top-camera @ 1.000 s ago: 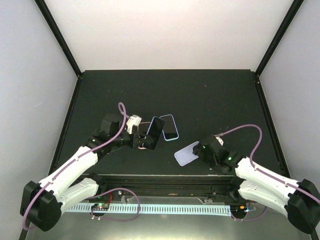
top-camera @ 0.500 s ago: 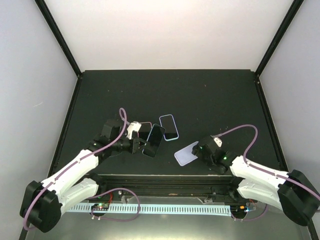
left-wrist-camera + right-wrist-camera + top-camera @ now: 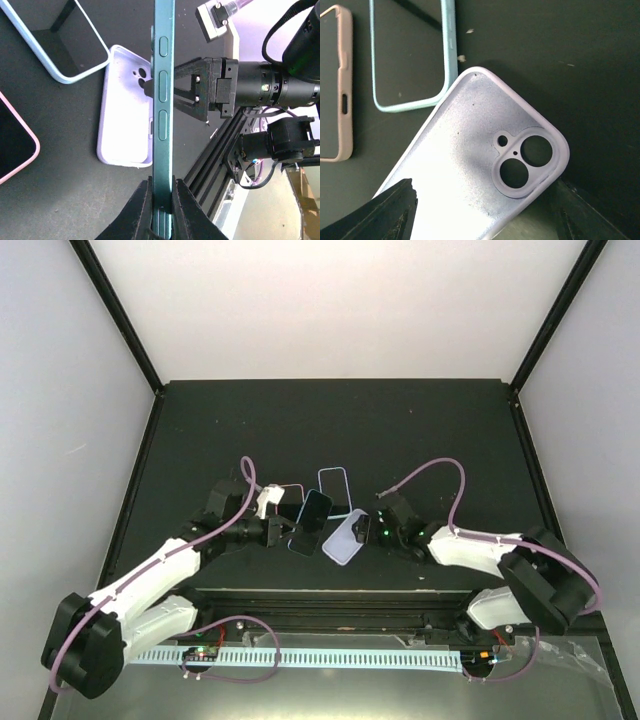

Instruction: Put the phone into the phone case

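Note:
The phone (image 3: pixel 163 100), slim and teal-green, is held tilted in the air, and my left gripper (image 3: pixel 162 187) is shut on its lower end. In the top view the phone (image 3: pixel 311 522) tilts above the table just right of the left gripper (image 3: pixel 287 533). The phone case (image 3: pixel 480 165), pale lavender with its camera cut-out at the right, spans the gap between the fingers of my right gripper (image 3: pixel 485 197), which is shut on its sides. In the top view the phone case (image 3: pixel 345 538) sits close beside the phone, with the right gripper (image 3: pixel 364 532) just right of it.
A light blue-rimmed phone (image 3: pixel 337 492) and a pink-rimmed one (image 3: pixel 15 145) lie flat on the dark table just beyond the two grippers. The table's front rail (image 3: pixel 220 150) runs close in front of the case.
My right arm has swung left, carrying the phone case from the front right up beside the phone. My left gripper has drawn the phone slightly back and down.

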`<act>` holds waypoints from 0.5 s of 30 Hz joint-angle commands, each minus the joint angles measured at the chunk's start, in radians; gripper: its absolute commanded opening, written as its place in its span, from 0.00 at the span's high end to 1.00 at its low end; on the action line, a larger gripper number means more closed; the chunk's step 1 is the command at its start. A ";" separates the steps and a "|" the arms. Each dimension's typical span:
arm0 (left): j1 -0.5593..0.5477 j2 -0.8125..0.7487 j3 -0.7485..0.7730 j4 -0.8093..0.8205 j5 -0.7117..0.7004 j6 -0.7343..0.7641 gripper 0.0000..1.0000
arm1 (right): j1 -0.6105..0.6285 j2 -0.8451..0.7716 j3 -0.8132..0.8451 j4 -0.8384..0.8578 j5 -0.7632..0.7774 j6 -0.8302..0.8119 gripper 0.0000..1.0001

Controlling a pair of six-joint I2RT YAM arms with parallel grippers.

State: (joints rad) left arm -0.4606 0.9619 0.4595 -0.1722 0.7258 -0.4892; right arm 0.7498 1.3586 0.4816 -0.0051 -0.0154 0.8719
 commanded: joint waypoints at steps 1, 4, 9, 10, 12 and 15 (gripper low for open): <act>-0.021 0.017 -0.002 0.112 0.026 -0.036 0.99 | -0.003 0.037 0.020 0.137 -0.136 -0.152 0.27; -0.028 0.049 -0.002 0.130 0.025 -0.035 0.98 | -0.004 0.044 0.030 0.137 -0.124 -0.180 0.30; -0.029 0.119 0.019 0.133 0.024 -0.023 0.98 | -0.003 0.081 0.075 0.062 -0.065 -0.190 0.41; -0.029 0.129 0.024 0.133 0.024 -0.021 0.98 | -0.004 0.095 0.089 0.037 -0.049 -0.183 0.42; -0.030 0.142 0.030 0.131 0.018 -0.018 0.98 | -0.003 0.122 0.105 0.004 -0.022 -0.160 0.46; -0.036 0.155 0.027 0.136 0.014 -0.018 0.98 | -0.004 0.132 0.102 0.002 -0.011 -0.119 0.50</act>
State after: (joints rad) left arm -0.4870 1.1091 0.4492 -0.1036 0.7246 -0.5121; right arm 0.7502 1.4761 0.5682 0.0219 -0.0761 0.7204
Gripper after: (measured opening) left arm 0.081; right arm 0.522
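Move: The left hand already holds the teal phone; the purple case it is bound for lies about 11 cm to its right, 1 cm ahead and some 12 cm below. The right fingers stand open at that case's outer edge, its middle about 4 cm to their left, 2 cm back and 2 cm down. The blue case sits some 12 cm beyond the purple one and 3 cm left of it, the pink case about 7 cm beyond it and 12 cm left. Keeping a finger against the purple case's outer edge, the right hand pushes it left about 2.5 cm towards the left hand while turning some 10 degrees counter-clockwise, then eases about 1 cm forward as its fingers close by roughly a third. The left hand keeps its pinch on the teal phone's side edge and lowers it about 3 cm towards the purple case, creeping 1 cm right and tipping slightly. ##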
